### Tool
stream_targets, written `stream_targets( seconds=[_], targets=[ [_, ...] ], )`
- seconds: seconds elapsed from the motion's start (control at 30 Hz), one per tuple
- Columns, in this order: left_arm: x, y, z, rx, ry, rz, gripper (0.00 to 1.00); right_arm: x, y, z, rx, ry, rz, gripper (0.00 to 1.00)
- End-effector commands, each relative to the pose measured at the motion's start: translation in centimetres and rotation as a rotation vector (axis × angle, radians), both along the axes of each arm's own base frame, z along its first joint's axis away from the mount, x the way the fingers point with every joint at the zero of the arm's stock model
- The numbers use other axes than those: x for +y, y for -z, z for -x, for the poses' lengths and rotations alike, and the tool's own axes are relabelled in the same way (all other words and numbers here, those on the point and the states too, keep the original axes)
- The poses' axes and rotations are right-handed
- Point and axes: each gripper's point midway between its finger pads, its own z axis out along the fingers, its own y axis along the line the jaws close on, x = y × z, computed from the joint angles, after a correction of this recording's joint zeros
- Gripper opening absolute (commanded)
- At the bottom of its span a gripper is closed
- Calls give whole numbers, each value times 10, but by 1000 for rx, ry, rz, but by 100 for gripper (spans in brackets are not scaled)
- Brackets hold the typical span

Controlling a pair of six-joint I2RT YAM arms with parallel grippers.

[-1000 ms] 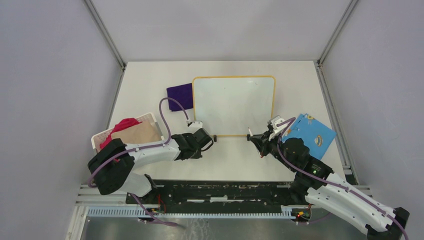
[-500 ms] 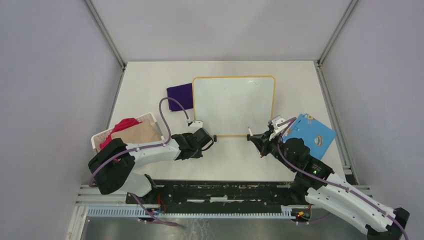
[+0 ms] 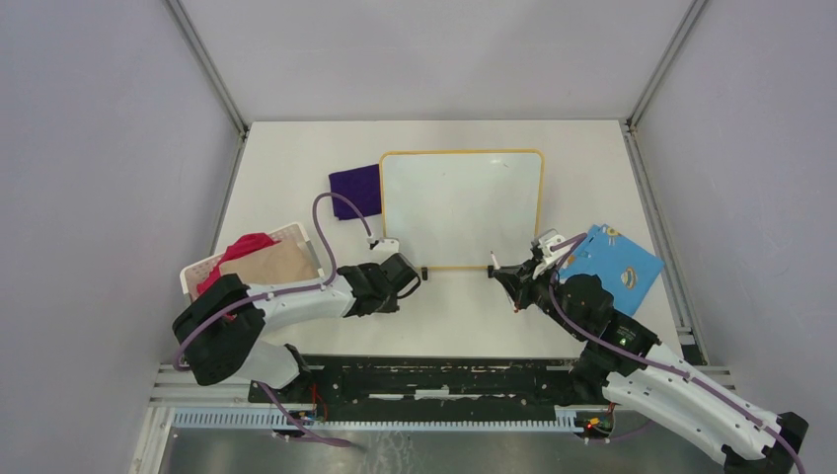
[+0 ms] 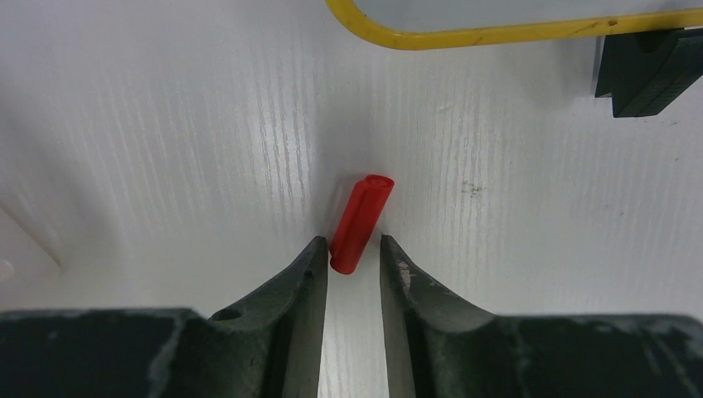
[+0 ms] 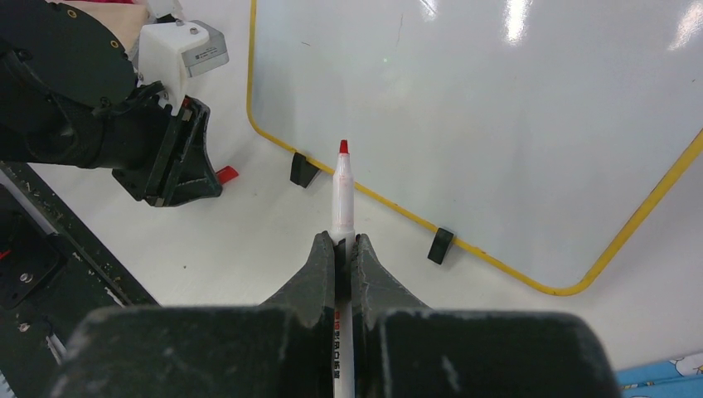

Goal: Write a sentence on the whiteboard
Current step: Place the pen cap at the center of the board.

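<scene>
The whiteboard (image 3: 461, 207) lies flat mid-table, its yellow frame (image 4: 497, 35) toward the arms and its surface (image 5: 514, 108) blank; no sentence shows on it. My right gripper (image 3: 503, 276) (image 5: 344, 240) is shut on a white marker (image 5: 341, 191), whose bare red tip points at the board's near edge between its two black feet (image 5: 303, 170). My left gripper (image 3: 415, 279) (image 4: 354, 242) rests low on the table by the board's near left corner. Its jaws stand slightly apart, and the red cap (image 4: 361, 222) lies on the table between the fingertips, against the left one.
A purple cloth (image 3: 355, 190) lies left of the board. A white basket (image 3: 192, 272) at the left holds red and tan cloths. A blue card (image 3: 617, 265) lies at the right, behind my right wrist. Grey walls enclose the table.
The left jaws have eased apart a little around the cap. Both arms stay where they were.
</scene>
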Motion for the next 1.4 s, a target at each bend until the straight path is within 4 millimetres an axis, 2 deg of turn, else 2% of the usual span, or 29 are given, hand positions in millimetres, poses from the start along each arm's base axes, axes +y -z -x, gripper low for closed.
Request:
stream_targets(
  seconds=[0.0, 0.17, 0.33, 0.4, 0.6, 0.8, 0.9, 1.0, 1.13, 1.27, 1.37],
  targets=[
    [12, 6, 8, 20, -27, -19, 37, 2, -13, -2, -28, 5, -47, 0],
    [8, -4, 6, 5, -26, -2, 39, 3, -13, -1, -28, 0, -51, 0],
    [2, -32, -1, -34, -28, 43, 42, 3, -16, -1, -31, -5, -57, 0],
    [-1, -54, -4, -70, -30, 77, 46, 2, -21, -1, -39, 2, -64, 0],
    [-22, -145, -14, -224, 25, 294, 62, 3, -39, 0, -83, -17, -73, 0],
    [-47, -223, -9, -415, 209, 547, 69, 18, -68, 10, -174, -146, -72, 0],
    [-54, -261, -6, -543, 264, 700, 84, 26, -84, 17, -219, -217, -72, 0],
    [-60, -293, 2, -627, 297, 854, 98, 33, -95, 25, -251, -285, -75, 0],
    [-88, -328, 34, -672, 542, 1044, 100, 45, -100, 34, -263, -372, -81, 0],
    [-114, -338, 65, -610, 787, 1119, 100, 56, -105, 43, -256, -444, -111, 0],
    [-126, -334, 73, -567, 867, 1135, 100, 62, -113, 50, -266, -490, -160, 0]
  ],
)
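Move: The pen cap already lies loose on the table between the left fingertips, its middle about 2 cm ahead of and 1 cm below that hand. The pen in the right gripper is some 22 cm to the left hand's right, 17 cm up and about level fore and aft; the whiteboard's middle is 18 cm ahead, 15 cm right and 1 cm down. From the right hand, the left gripper is roughly 22 cm left, 1 cm ahead and 17 cm lower. The cap is left behind on the table: the left hand, already slack around it, lifts clear and climbs about 30 cm, then swings some 10 cm right and a little back towards the pen, turning about 75 degrees until its fingers point to the right and opening wide. The right hand keeps its pinch on the pen and brings it up 7 cm, left and back to meet that gripper, turning counter-clockwise. ##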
